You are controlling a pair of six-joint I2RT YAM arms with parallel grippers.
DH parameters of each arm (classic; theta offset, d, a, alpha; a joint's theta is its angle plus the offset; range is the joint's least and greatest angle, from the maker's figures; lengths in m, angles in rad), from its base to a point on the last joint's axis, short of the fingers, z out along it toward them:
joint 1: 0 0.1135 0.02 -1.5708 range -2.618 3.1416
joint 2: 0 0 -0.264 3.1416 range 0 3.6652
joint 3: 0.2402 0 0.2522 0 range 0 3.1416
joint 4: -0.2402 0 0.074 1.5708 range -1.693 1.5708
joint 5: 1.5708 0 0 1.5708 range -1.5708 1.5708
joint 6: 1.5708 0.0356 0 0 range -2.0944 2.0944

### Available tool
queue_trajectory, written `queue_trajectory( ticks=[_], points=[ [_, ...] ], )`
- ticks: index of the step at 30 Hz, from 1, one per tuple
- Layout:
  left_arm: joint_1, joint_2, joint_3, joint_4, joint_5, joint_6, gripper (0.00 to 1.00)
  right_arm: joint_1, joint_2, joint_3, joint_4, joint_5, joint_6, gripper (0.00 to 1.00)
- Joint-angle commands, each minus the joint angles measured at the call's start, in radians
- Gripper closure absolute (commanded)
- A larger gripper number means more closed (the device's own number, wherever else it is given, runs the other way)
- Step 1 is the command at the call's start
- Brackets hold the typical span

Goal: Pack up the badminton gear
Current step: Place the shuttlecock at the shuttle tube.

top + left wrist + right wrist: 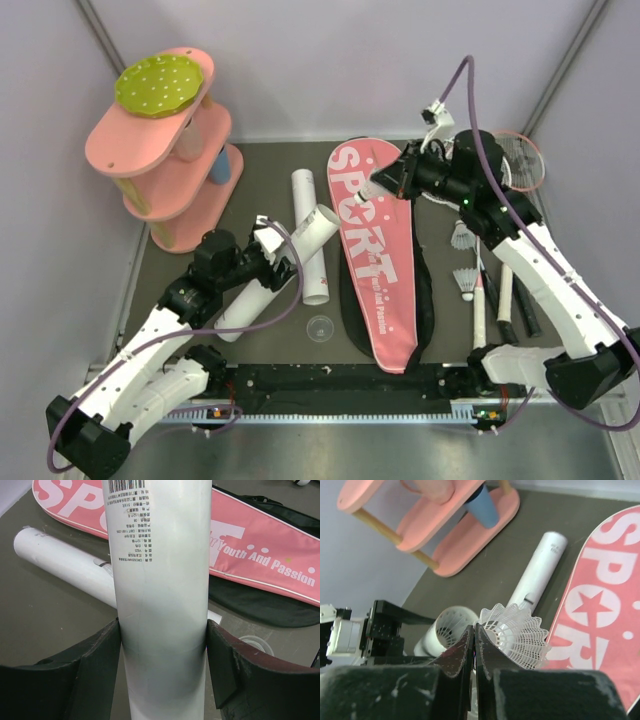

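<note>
My left gripper [162,647] is shut on a long white tube [160,580], its fingers [97,662] pressed against both sides. In the top view this tube [300,240] slants up off the table at the left gripper [264,264]. Its open end [449,626] faces the right wrist camera. My right gripper [474,630] is shut, pinching the mesh rim of a white shuttlecock [522,635]. It hangs over the top of the pink SPORT bag [378,270] at the right gripper [385,185]. A second tube [310,240] lies flat left of the bag.
Two shuttlecocks [463,260] and the rackets [503,295] lie right of the bag. A clear lid [320,327] sits near the front. The pink tiered shelf [165,150] with a green dotted disc stands at the back left. Grey walls close in both sides.
</note>
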Motion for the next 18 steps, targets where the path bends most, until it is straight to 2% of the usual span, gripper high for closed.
queue_trajectory(
  ticks=[1, 6, 18],
  points=[
    [-0.002, -0.014, 0.034, 0.043, 0.020, 0.012, 1.00, 0.067, 0.043, 0.033, -0.023, 0.019, -0.002, 1.00],
    [-0.004, -0.015, 0.031, 0.046, 0.052, 0.013, 1.00, 0.119, 0.061, 0.030, 0.009, 0.016, 0.035, 1.00],
    [-0.007, -0.029, 0.030, 0.054, 0.062, 0.013, 1.00, 0.159, 0.053, -0.096, 0.170, -0.148, 0.228, 1.00]
  ],
)
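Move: The tube mouth, at the upper end of the tilted tube in the left hand, lies about 11 cm to the right hand's left, 4 cm back and roughly 6 cm below it; the right fingers already hold a shuttlecock. From the left hand that mouth is some 7 cm ahead, 9 cm right and 10 cm up. The lying tube is 16 cm left and 6 cm ahead of the right hand, the pink bag nearly beneath it, 2 cm ahead and 1 cm right, both some 31 cm lower. The right fingers stay shut on the shuttlecock's skirt, cork end leading, and carry it about 6 cm left with some 3 cm back and 3 cm down, towards the open tube mouth. On the way the wrist swings counter-clockwise and tips down, about 15 degrees in all. The left hand keeps its grip on the tilted tube, nearly still. ##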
